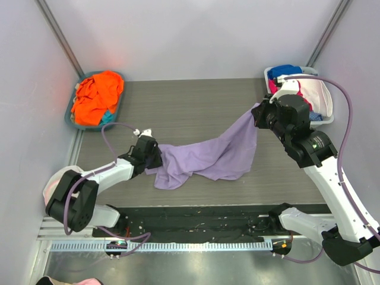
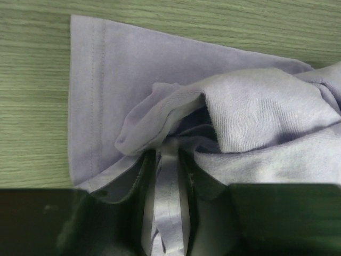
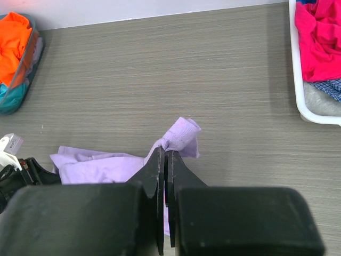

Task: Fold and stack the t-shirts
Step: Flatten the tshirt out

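A lavender t-shirt [image 1: 219, 155] stretches across the table between both grippers. My left gripper [image 1: 155, 157] is low at the shirt's left end. In the left wrist view [image 2: 168, 156] its jaws are closing on a hemmed fold of the shirt [image 2: 240, 106], and a flat hemmed edge lies on the table to the left. My right gripper [image 1: 259, 116] holds the shirt's right end raised off the table. Its jaws [image 3: 166, 152] are pressed together on a bunched corner of the lavender cloth [image 3: 184, 136]. An orange t-shirt [image 1: 98, 94] lies over a teal one [image 1: 107, 119] in the back-left bin.
A blue-grey bin [image 1: 119, 77] with the orange and teal shirts stands at the back left. A white basket [image 1: 328, 119] with pink [image 3: 319, 37] and blue clothes stands at the back right, close behind my right arm. Walls enclose the table on three sides.
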Motion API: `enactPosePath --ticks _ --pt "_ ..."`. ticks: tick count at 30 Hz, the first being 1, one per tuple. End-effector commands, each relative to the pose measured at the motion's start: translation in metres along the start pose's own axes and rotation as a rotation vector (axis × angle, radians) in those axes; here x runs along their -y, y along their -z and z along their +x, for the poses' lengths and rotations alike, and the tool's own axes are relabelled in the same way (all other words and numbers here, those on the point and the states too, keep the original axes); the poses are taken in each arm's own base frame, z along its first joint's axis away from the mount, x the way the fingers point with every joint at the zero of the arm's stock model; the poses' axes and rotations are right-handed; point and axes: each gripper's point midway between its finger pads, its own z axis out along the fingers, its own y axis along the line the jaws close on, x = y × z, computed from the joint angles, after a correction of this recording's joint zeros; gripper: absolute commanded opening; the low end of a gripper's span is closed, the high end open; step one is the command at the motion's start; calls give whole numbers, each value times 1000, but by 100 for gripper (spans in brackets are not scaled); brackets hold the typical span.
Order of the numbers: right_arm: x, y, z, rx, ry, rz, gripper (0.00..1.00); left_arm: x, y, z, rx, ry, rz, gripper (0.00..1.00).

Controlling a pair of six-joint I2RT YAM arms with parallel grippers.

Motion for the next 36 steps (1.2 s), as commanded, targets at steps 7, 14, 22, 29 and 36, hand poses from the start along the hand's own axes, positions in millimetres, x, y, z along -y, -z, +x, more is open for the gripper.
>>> enactPosePath --ticks 7,14,22,29,36 --pt "1 8 -14 58 -12 -4 1 21 15 -21 32 20 75 0" --pt "0 10 -15 62 -24 -7 1 37 111 -108 235 -32 49 0" --pt "0 13 -17 69 -33 -8 1 29 147 -125 287 -61 0 0" --pt "8 18 -22 87 -27 30 1 11 147 -122 285 -62 -83 0" --pt "30 19 -12 58 -34 150 1 -10 127 -74 147 27 -138 0"
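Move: The lilac t-shirt's left edge is already between my left fingers, about 1 cm below the hand point. A loose flap of the shirt lies some 4 cm ahead and 3 cm left of this hand, and the basket of orange clothes about 33 cm ahead and 25 cm left. From my right hand, which holds up the shirt's other end, that left edge lies roughly 29 cm to the left, 2 cm back and 33 cm below. I shut my half-open left fingers on the shirt's edge and pinch it, then pull it quickly up off the table some 22 cm, tipping the fingertips up about 20 degrees. From there I ease down about 5 cm while drawing left, away from my right hand. My right hand keeps its pinch and shifts a little right at the end. ##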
